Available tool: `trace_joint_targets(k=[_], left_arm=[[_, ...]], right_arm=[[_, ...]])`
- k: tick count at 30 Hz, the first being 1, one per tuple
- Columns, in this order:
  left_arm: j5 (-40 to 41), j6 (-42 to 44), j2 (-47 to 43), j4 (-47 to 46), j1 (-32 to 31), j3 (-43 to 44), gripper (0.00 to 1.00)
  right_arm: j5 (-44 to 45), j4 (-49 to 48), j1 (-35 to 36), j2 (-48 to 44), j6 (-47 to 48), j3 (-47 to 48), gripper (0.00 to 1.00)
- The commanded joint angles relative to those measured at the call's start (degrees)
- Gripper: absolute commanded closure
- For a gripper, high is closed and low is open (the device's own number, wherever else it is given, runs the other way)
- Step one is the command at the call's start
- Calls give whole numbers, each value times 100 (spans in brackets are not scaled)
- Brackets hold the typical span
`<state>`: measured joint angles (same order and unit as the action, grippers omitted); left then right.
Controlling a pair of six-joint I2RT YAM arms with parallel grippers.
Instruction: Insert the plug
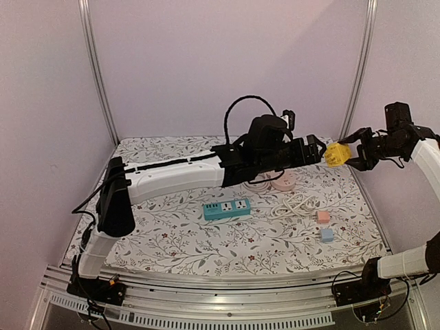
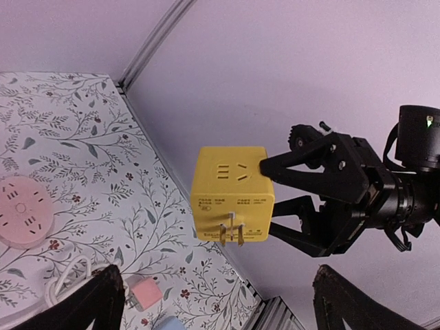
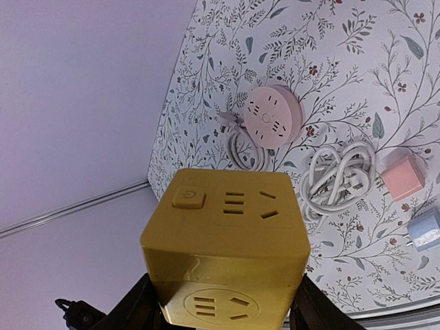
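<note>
The plug is a yellow cube (image 1: pixel 335 155) with sockets on its faces and metal prongs (image 2: pixel 234 230) on one side. It hangs in the air above the table's far right corner, and my right gripper (image 1: pixel 352 157) is shut on it. In the right wrist view the cube (image 3: pixel 227 240) fills the space between the black fingers (image 3: pixel 134 309). My left gripper (image 1: pixel 317 148) is just left of the cube and open, and its fingers (image 2: pixel 96 302) stand wide apart level with the cube (image 2: pixel 232 199) without touching it. A teal power strip (image 1: pixel 225 208) lies flat mid-table.
A round pink socket (image 1: pixel 282 181) and a coiled white cable (image 1: pixel 292 204) lie behind the strip. To the right sit a small pink plug (image 1: pixel 323 216) and a small blue one (image 1: pixel 326 234). Frame posts and purple walls close in the table.
</note>
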<state>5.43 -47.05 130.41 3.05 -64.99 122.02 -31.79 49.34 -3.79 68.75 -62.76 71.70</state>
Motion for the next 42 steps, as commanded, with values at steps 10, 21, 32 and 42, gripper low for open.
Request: trace_joint_targets(k=[10,21,32,42], left_arm=[[-8,-51,919,-522,-154,978,5],[79,-138,1008,-560,-148,953,4],[360,-190,942,-677,-36,753,20],[293,-183,810,-899,54,507,63]], right_arm=[[-499,-542,337,57,242,178,66],[-407,-642,840,81,248,203,66],[-442,-803,1092,117,256,321,66],[-389,-824,1187,166,247,371,66]])
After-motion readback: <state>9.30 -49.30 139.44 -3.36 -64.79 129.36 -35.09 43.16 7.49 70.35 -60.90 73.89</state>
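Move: The yellow plug, held in the right fingers, is about 8 cm right of the left hand, 2 cm ahead and 4 cm lower. From the right hand, the open left fingers are roughly 11 cm left, 1 cm back and 3 cm higher. Some 30 cm below the left hand lie the pink round socket, 15 cm ahead and 3 cm left, and the white cable, 3 cm ahead, in line sideways. Right hand carries the plug about 7 cm left; left hand reaches 3 cm right, then closes on it. ##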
